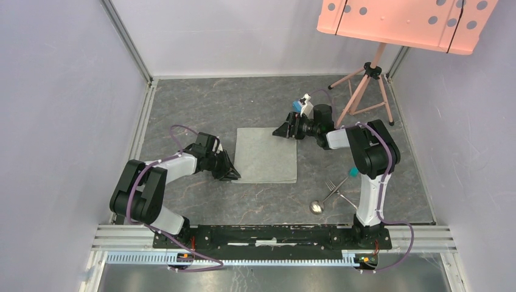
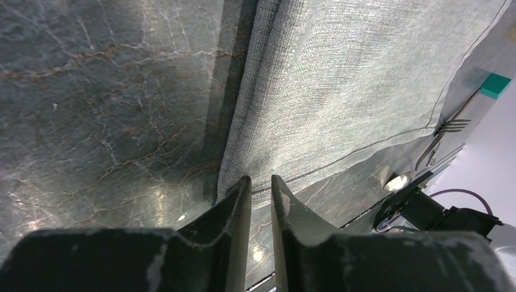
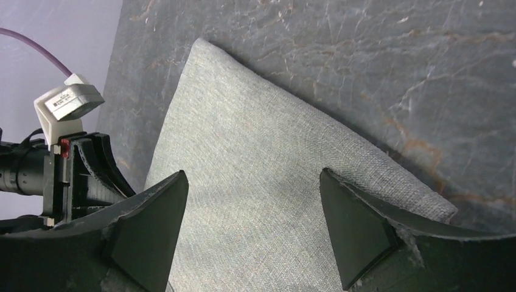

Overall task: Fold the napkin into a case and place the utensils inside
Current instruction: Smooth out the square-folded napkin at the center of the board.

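Note:
The napkin (image 1: 266, 155) lies flat on the dark table as a light grey, roughly square cloth (image 2: 341, 91) (image 3: 243, 146). My left gripper (image 1: 230, 173) is low at its near-left corner. The jaws (image 2: 260, 179) stand a narrow gap apart, tips at the hem, with bare table showing between them. My right gripper (image 1: 286, 129) hovers over the far-right corner, wide open (image 3: 252, 173), with cloth and bare table below it. The utensils lie to the right of the napkin. They are a silver fork (image 1: 331, 184) (image 2: 453, 126) and a spoon (image 1: 316, 207) (image 2: 397, 181).
A pink board (image 1: 401, 21) on a tripod (image 1: 365, 85) stands at the back right. A small teal block (image 1: 353, 172) sits beside the right arm near the fork. Pale walls enclose the table on three sides.

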{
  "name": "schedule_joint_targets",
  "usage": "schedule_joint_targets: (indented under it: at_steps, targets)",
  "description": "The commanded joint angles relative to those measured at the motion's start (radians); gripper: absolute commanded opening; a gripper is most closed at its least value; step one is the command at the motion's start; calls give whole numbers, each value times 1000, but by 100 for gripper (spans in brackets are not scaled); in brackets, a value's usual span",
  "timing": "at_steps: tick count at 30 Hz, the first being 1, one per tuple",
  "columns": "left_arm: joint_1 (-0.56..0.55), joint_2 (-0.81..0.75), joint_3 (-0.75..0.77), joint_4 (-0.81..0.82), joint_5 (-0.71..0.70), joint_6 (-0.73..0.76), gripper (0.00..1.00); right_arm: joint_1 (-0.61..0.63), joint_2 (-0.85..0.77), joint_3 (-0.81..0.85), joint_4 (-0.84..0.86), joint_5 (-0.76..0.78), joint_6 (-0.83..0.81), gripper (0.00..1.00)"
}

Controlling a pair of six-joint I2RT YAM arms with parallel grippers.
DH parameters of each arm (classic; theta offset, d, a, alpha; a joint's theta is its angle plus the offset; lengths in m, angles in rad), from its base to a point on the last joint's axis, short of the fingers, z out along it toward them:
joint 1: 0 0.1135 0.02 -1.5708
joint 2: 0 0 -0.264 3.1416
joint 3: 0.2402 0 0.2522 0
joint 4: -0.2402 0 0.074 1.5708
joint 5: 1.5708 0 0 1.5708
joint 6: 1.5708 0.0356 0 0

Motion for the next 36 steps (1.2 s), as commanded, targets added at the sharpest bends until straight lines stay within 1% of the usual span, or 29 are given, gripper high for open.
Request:
schedule_joint_targets:
  at_steps: [1,3,5,9,13,16,19,20,22,24,26,28,31,36]
  targets:
    - [1,24,-32,-56,-133,61,27,-52,77,81,-140,67,-101,87]
    - [0,26,-38,-59,-143,64,26,-64,67,105,-230,115,-159,87]
    - [0,23,-42,-57,-142,65,26,-66,36,107,-282,149,-210,87]
    - [-2,-30,-46,-47,-117,64,27,-59,-83,48,-289,123,-226,87]
    - [-2,-113,-36,-2,-3,54,35,-10,-252,-8,-361,217,-265,89]
    - [-2,-166,-2,22,57,33,44,73,-303,4,-443,259,-294,89]
    - [-2,-181,62,40,67,9,51,163,-342,-63,-418,244,-258,85]
    - [-2,-175,83,52,63,0,52,185,-352,-91,-393,233,-243,82]
    - [-2,-140,134,93,49,-22,53,224,-367,-147,-352,210,-210,75]
    - [-2,-86,185,141,35,-48,52,250,-372,-191,-336,199,-202,66]
    - [-2,-18,229,201,22,-81,53,265,-375,-219,-357,211,-217,56]
    - [-2,60,273,268,21,-104,54,271,-387,-251,-384,226,-240,49]
    - [-1,180,347,350,16,-116,56,273,-427,-316,-418,265,-274,44]
    - [3,371,465,390,-18,-109,56,272,-486,-389,-459,327,-300,44]
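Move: The napkin's near-right corner, where the right hand is headed, lies some 18 cm back, about 3 cm right and 3 cm below it; the blue block is about 11 cm ahead and 4 cm right of that hand, the spoon's bowl about 27 cm back and 10 cm right. The napkin's far-left corner lies about 19 cm ahead of the left hand and 1 cm left, with the near-left corner right beneath its fingertips. The napkin's far-right corner is first smoothed a few centimetres forward and right by the spread right fingers, which then lift over the cloth, swing back about 15 cm and come down just inside the near-right corner, half closed. After briefly keeping its fingertips on the near-left corner, the left hand rises, opens and reaches some 15 cm forward and a little right towards the far-left corner, tilting up about 20 degrees, still above the cloth. ##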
